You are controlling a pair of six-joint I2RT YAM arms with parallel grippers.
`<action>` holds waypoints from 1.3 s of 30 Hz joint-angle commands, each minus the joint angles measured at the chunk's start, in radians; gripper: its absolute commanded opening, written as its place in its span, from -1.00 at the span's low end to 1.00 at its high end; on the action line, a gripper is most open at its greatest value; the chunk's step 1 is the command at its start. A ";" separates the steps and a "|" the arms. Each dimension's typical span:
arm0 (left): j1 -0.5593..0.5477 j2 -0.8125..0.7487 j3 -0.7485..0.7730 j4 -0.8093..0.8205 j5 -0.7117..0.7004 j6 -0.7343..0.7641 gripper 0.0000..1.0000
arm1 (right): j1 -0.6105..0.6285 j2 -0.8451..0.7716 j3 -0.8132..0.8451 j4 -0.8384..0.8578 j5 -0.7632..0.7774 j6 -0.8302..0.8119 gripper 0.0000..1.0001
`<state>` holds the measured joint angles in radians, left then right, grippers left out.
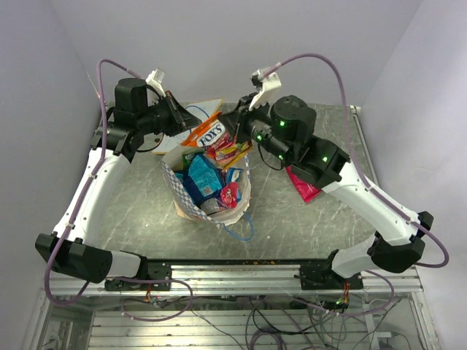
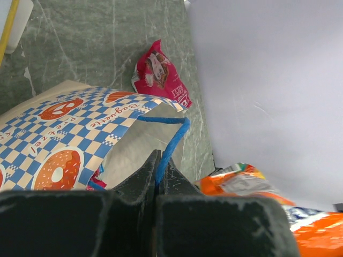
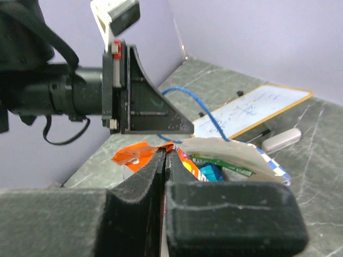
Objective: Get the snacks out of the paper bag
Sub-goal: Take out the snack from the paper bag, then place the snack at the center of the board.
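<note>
The paper bag (image 1: 191,208) stands open mid-table, its checkered side (image 2: 64,139) filling the left wrist view. Several snacks sit inside, among them a blue packet (image 1: 203,179) and a pink one (image 1: 228,195). My left gripper (image 1: 190,124) is shut on the bag's blue string handle (image 2: 170,144) at the bag's far rim. My right gripper (image 1: 233,133) is shut on the edge of an orange "FOX'S" packet (image 1: 211,135), held above the bag's mouth; its orange corner (image 3: 134,154) shows past the fingertips. A red packet (image 1: 303,186) lies on the table to the right of the bag.
A flat white board with a wooden edge (image 3: 252,110) lies behind the bag, with a small white block (image 3: 281,140) beside it. The bag's other blue handle (image 1: 241,226) hangs over its near side. Walls close off the back and both sides.
</note>
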<state>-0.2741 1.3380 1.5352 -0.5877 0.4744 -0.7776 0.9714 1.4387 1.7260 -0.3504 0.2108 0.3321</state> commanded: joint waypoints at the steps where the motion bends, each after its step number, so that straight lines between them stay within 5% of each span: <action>1: -0.011 -0.002 0.031 0.017 -0.013 -0.005 -0.86 | -0.002 -0.048 0.103 -0.042 0.109 -0.054 -1.00; 9: -0.010 0.004 0.058 -0.022 -0.012 0.014 -0.86 | -0.028 -0.042 0.208 -0.123 0.353 -0.145 -1.00; 17: -0.010 0.034 0.115 -0.052 0.015 0.063 -0.86 | -0.301 -0.077 0.072 -0.156 0.388 -0.163 -1.00; 31: -0.010 0.075 0.135 -0.063 0.074 0.130 -0.86 | -0.579 -0.220 -0.486 -0.107 0.183 0.038 -1.00; 39: -0.010 0.105 0.165 -0.073 0.092 0.148 -0.86 | -0.787 -0.018 -0.579 0.087 0.042 -0.070 -1.00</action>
<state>-0.2745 1.4254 1.6314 -0.6563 0.5148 -0.6586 0.2836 1.3064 1.1561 -0.4309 0.3267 0.3237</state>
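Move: The red snack bag on the table, where the held orange FOX'S bag is taken, lies about 33 cm to the right hand's right, 15 cm farther out and some 43 cm below. The paper bag's middle is only 6 cm to the right hand's left, 1 cm ahead, 31 cm down; its blue handle is roughly 7 cm left, 6 cm ahead and 9 cm lower. From the left hand the red snack bag is about 42 cm right, 9 cm ahead, 35 cm down. The orange FOX'S bag, already pinched in the right fingers above the paper bag, is carried away from it to the right, some 30 cm, first rising a little and reaching forward, then sinking steeply over the red snack bag. The wrist swings about 45 degrees clockwise and tips down. The left hand keeps its pinch on the blue handle. ##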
